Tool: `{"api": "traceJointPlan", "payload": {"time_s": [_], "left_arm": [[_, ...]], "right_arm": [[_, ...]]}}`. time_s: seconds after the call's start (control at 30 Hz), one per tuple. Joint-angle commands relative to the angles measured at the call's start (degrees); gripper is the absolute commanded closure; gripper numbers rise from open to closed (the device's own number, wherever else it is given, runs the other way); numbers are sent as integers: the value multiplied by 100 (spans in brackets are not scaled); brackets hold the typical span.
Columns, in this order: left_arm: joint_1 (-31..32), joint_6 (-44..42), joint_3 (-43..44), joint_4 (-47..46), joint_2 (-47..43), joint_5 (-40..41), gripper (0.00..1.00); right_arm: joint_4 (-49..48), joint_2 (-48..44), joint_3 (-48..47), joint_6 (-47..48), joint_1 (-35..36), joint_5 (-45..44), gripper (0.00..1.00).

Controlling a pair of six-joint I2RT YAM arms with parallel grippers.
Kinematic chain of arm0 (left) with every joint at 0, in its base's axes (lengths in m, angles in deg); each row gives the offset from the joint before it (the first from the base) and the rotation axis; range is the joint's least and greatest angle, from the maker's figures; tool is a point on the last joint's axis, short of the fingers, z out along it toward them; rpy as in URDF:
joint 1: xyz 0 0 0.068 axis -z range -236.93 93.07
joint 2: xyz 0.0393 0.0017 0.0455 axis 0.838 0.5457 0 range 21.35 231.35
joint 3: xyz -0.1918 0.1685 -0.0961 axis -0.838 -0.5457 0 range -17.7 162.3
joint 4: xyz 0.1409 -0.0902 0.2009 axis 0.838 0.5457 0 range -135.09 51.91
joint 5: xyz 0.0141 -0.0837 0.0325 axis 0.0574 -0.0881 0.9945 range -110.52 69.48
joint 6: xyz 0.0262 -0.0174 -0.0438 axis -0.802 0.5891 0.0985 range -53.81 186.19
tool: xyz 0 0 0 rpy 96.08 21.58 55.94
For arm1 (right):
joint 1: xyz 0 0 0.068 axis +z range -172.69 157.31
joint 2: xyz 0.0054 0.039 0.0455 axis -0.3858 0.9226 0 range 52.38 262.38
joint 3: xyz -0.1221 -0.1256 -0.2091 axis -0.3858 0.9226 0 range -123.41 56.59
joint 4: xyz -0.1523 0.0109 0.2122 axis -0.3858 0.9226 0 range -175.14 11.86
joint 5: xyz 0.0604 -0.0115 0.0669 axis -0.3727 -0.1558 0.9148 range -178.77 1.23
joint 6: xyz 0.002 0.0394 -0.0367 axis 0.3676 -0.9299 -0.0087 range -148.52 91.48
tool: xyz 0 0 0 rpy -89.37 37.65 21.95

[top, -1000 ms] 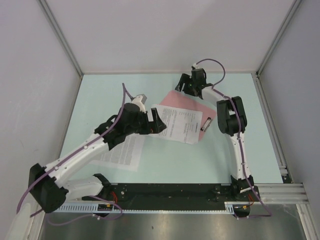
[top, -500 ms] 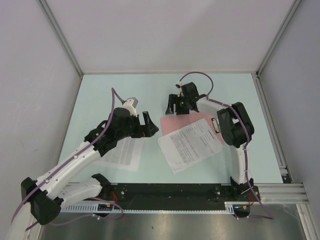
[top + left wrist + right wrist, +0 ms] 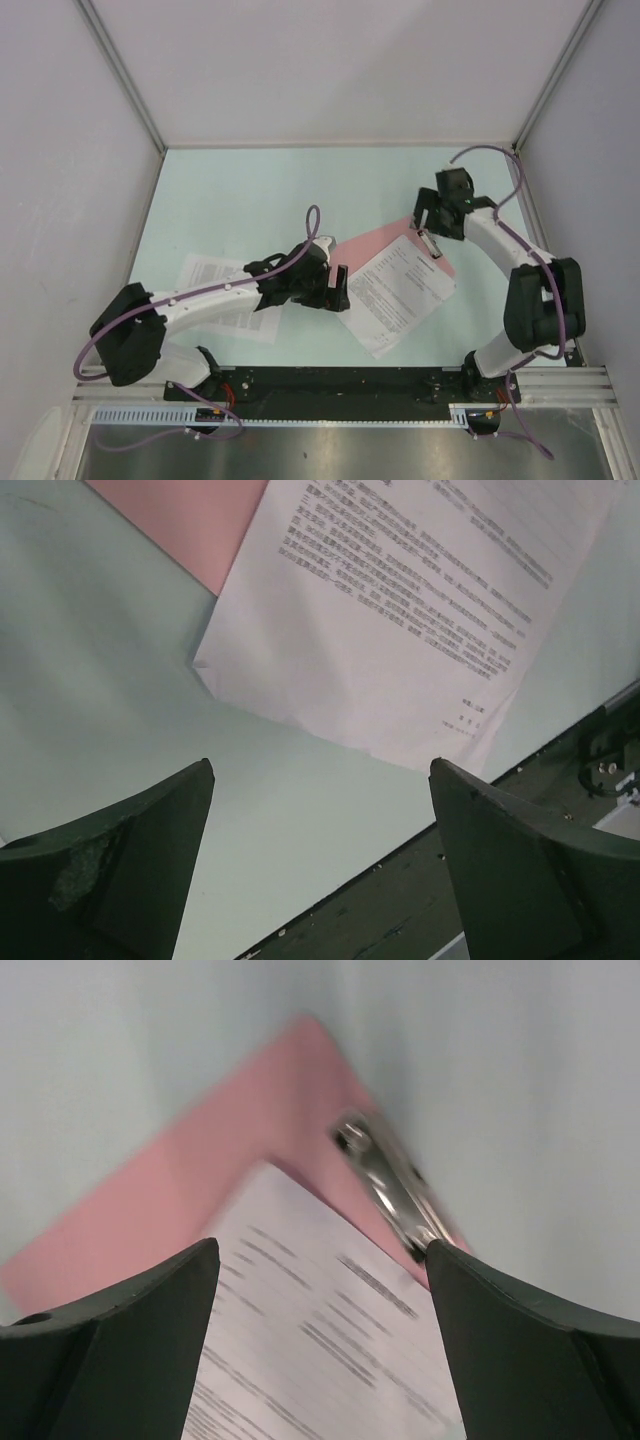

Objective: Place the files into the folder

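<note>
The pink folder (image 3: 380,243) lies at the table's middle right, its metal clip (image 3: 430,246) on the right short edge. One white printed file (image 3: 402,292) lies askew on it, overhanging the near edge. A second file (image 3: 205,273) lies at the left, partly under the left arm. My left gripper (image 3: 342,290) is open and empty, just left of the first file's corner; the left wrist view shows that file (image 3: 400,630) and the folder (image 3: 190,520) ahead of it (image 3: 320,770). My right gripper (image 3: 432,222) is open and empty above the clip (image 3: 390,1185), the folder (image 3: 200,1160) and the file (image 3: 320,1350).
Grey walls with metal corner posts (image 3: 120,75) close off the back and sides. A black rail (image 3: 340,385) runs along the table's near edge and shows in the left wrist view (image 3: 560,780).
The folder and its file slid a little to the right and turned counterclockwise. My left gripper moved nearer and right, to the file's left corner. My right gripper swung right, to above the clip.
</note>
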Motion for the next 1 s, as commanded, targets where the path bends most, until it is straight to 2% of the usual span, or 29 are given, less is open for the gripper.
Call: {"api": "traceJointPlan", "payload": {"time_s": [0.0, 0.03, 0.13, 0.2, 0.3, 0.37, 0.5, 0.57, 0.67, 0.83, 0.93, 0.97], "left_arm": [[55, 427, -87, -255, 89, 493, 4], [55, 480, -141, -368, 106, 642, 5], [46, 603, -168, -527, 368, 923, 14], [46, 665, -45, -606, 580, 933, 23], [29, 787, 174, -563, 1028, 1179, 27], [20, 849, 271, -528, 1266, 1363, 32], [20, 937, 272, -580, 1451, 1365, 34], [20, 1025, 246, -686, 1538, 1268, 40], [20, 1139, 219, -598, 1556, 1285, 47], [20, 1183, 44, -519, 1337, 1346, 51], [20, 1148, 192, -335, 1389, 1408, 60], [20, 1139, 245, -308, 1407, 1417, 67]], "right_arm": [[43, -1000, 1475, -348, -392, 13, 11], [-62, -1481, 1689, -496, -471, 249, 11], [-90, -2168, 2315, -646, -604, 427, 12], [-72, -2443, 2595, -665, -595, 663, 12], [7, -2795, 2728, -577, -613, 708, 12], [68, -2918, 2764, -498, -639, 682, 12], [25, -3015, 2781, -524, -666, 866, 13], [-1, -2998, 2790, -480, -683, 849, 13], [-37, -2954, 2790, -454, -771, 910, 13], [-133, -2954, 2825, -410, -885, 1068, 13], [-186, -2892, 2825, -410, -912, 1139, 13], [-212, -2875, 2834, -401, -929, 1156, 13]]}}
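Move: Ahead of the left hand by about 4 cm, with next to no sideways offset and some 8 cm down, is the papers' left corner; the papers' middle is about 6 cm ahead and 18 cm to the right. From the right hand, the papers' middle lies roughly 16 cm back and 7 cm left, their right corner 13 cm back and 11 cm right, and the clip 1 cm ahead and 4 cm right, all about 11 cm below. Sinking about 6 cm and easing some 4 cm forward, the left hand comes down on the papers' left corner, turning about 15 degrees counter-clockwise while its fingers close to under half open around the corner. The right hand, still open, quickly draws back some 12 cm and slightly right, away from the clip to over the papers' right part, then hovers there. ##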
